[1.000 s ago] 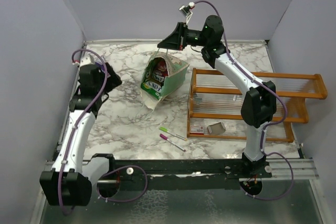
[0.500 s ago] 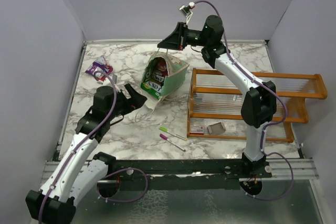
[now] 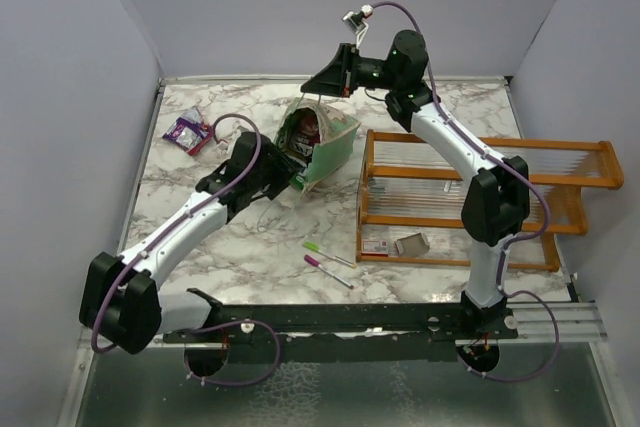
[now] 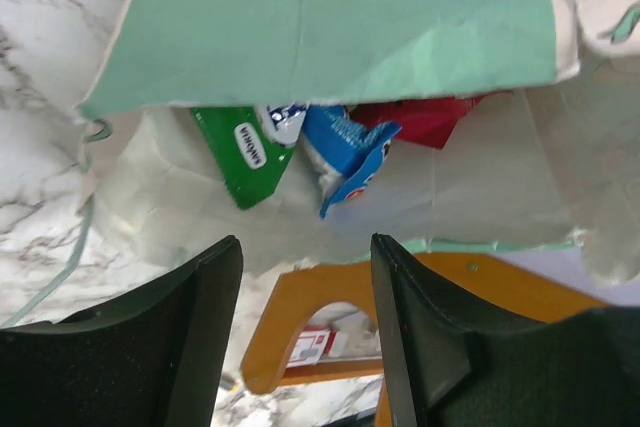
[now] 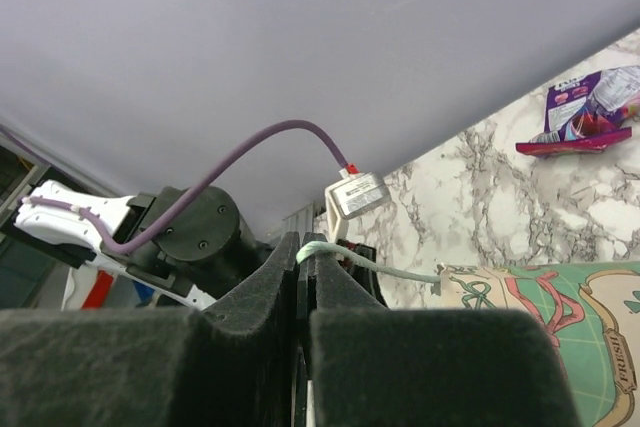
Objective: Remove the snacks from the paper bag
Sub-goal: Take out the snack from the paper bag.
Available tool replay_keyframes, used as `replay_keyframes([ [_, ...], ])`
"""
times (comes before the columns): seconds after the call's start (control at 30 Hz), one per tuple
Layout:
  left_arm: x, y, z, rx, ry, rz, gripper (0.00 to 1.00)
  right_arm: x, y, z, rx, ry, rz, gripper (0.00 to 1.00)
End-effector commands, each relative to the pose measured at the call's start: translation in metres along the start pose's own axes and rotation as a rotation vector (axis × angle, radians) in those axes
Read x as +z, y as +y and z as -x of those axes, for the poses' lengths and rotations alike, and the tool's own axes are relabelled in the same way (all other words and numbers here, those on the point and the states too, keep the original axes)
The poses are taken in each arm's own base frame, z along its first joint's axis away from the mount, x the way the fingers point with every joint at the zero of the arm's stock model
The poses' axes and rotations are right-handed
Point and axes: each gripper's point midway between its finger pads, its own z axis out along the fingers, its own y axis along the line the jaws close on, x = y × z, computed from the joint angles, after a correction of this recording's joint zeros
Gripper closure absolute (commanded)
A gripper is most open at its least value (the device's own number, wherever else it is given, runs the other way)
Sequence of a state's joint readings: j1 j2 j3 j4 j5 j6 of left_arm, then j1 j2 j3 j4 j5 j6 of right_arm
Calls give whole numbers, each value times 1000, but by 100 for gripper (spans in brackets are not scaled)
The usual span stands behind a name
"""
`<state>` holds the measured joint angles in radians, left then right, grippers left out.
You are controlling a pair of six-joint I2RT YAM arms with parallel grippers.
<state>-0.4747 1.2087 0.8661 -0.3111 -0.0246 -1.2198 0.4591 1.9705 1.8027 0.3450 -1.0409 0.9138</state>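
Observation:
The mint-green paper bag lies tilted, its mouth facing the near left. My right gripper is shut on its string handle above the bag's far edge and holds it up; the bag's printed side shows in the right wrist view. My left gripper is open and empty just at the bag's mouth. In the left wrist view, between my jaws, I see a green packet, a blue packet and a red packet inside the bag. A purple packet lies on the table at the far left.
An orange wooden rack stands right of the bag, with small boxes at its near end. Two thin pens lie on the marble table near the rack. Grey walls close in the left, back and right.
My left arm swung from the table's far left, where the purple packet now lies, to the bag's mouth. The right gripper kept its hold on the handle.

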Motion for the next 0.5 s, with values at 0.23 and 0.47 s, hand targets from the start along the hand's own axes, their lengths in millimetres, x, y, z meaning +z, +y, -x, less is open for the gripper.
replay_keyframes([
  [0.23,44,-1,9,-168,-125,81,47,-4,36,23,-90,-51,45,99],
  [0.47,64,13,-3,-184,-97,123,37,-4,35,22,-88,-49,45,99],
])
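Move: The green snack in the tipped bag's mouth lies about 5 cm ahead of the left hand, 2 cm to its right and 8 cm below. The blue snack is next to it, roughly 8 cm ahead of the hand and 4 cm right, with the red snack deeper in, some 12 cm ahead and 6 cm right, both about as low. From the right hand, the green snack is roughly 3 cm back, 5 cm left and 28 cm below. Forward first, edging right, and then mostly down, the left hand dips some 5 cm into the bag's mouth towards the green and blue snacks, its fingertips passing in behind the green paper flap. It turns about 10 degrees counter-clockwise, fingers staying roughly half open; whether they touch a snack can't be seen. The right hand stays put, still pinching the bag's handle up high. ##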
